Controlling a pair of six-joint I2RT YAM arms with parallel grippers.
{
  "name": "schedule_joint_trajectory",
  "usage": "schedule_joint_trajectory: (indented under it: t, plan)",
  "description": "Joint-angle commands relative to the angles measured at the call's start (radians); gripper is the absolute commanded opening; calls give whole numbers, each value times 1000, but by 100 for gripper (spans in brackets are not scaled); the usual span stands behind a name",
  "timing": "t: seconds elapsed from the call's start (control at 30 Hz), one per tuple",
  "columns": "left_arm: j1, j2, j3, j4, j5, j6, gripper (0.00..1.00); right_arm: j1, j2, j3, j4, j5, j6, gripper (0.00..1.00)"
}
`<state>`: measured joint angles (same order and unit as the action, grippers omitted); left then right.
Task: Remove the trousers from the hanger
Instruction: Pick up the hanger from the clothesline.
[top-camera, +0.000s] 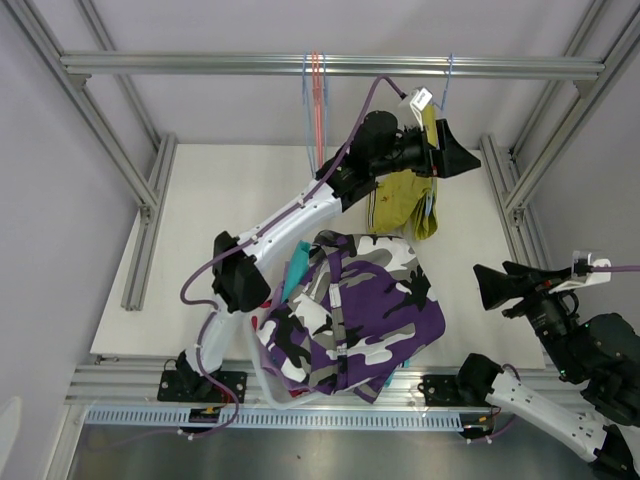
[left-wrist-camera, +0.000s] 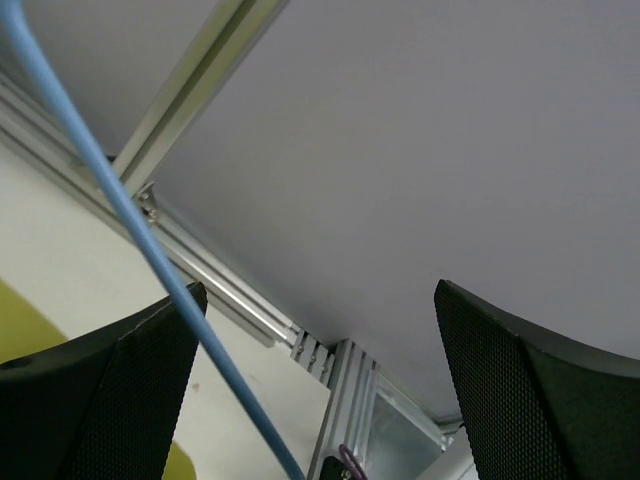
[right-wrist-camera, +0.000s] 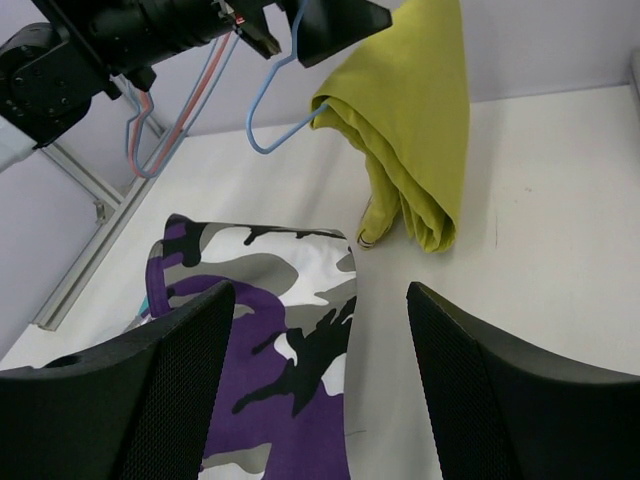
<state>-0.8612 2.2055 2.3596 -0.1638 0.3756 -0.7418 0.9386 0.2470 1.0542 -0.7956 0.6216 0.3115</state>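
The mustard yellow trousers (top-camera: 400, 198) hang folded over a blue hanger (top-camera: 446, 78) on the top rail, and their lower end reaches the table. My left gripper (top-camera: 455, 150) is raised beside that hanger, open. In the left wrist view the blue hanger wire (left-wrist-camera: 150, 250) runs between the fingers (left-wrist-camera: 110, 400), close to the left one. The right wrist view shows the yellow trousers (right-wrist-camera: 415, 130) draped on the blue hanger (right-wrist-camera: 275, 130). My right gripper (top-camera: 490, 290) hovers open and holds nothing at the right of the table. The camouflage trousers (top-camera: 350, 320) top a pile.
The pile lies in a white basket (top-camera: 268, 385) at the near edge, with teal cloth (top-camera: 293, 280) and red cloth (top-camera: 385, 385) showing under the camouflage pair. Empty red and blue hangers (top-camera: 317, 90) hang on the rail. Aluminium frame posts (top-camera: 505, 190) flank the table.
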Motion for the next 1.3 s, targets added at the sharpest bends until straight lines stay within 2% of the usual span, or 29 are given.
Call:
schedule_joint_trajectory:
  t: [0.0,0.03,0.1,0.13,0.17,0.33,0.37,0.43,0.47,0.53,0.57,0.63,1.07,1.27]
  plan:
    - [5,22,47,193,65,-85,99,15,-9,-5,-4,36,24,74]
    - [5,25,46,205,65,-91,99,19,-9,-8,-7,36,28,74]
    - [5,30,49,240,68,-105,88,22,-8,-22,-11,38,34,74]
    - [5,30,44,250,68,-108,81,23,-8,-26,-11,40,37,74]
    - [5,31,46,257,66,-110,70,23,-6,-34,-11,38,40,74]
    - [5,25,44,311,69,-113,46,25,0,-54,-19,24,57,74]
    - [4,23,38,320,72,-114,37,23,0,-57,-19,27,61,74]
    - [4,17,38,355,83,-120,29,23,0,-66,-22,23,69,74]
    - [4,19,36,363,88,-126,22,23,0,-68,-25,23,74,74]
    - [4,13,36,372,89,-133,14,25,-2,-77,-30,20,86,74]
    - [2,10,36,382,89,-137,7,23,-3,-80,-33,21,89,74]
    - [2,0,36,386,89,-139,1,23,-6,-83,-42,20,103,74]
    - [-1,-190,49,288,124,-70,1,25,-5,-108,-34,-2,110,75]
    - [-6,-302,47,185,74,1,0,23,-11,-117,-30,-8,104,75]
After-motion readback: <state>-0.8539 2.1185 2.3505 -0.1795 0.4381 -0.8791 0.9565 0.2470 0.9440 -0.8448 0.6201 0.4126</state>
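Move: The blue hanger's near wire already runs between the left gripper's open fingers, about 1 cm ahead and 2 cm right of the hand point. The yellow-green trousers hang some 8 cm ahead, level sideways and about 8 cm lower; the rail is roughly 12 cm ahead and 16 cm above. The empty hangers hang about 26 cm left and 6 cm ahead. From the right hand, that wire lies around 21 cm ahead, 8 cm left and 3 cm higher. Ease the left gripper a centimetre or so right, rolling and tipping it slightly, and shut the open fingers on the blue hanger's wire to pinch it. Keeping that grip, lift about 5 cm while drawing back some 4 cm and a little left, away from the rail. Meanwhile lower the empty, open right hand about 5 cm, tipping it slightly down. ##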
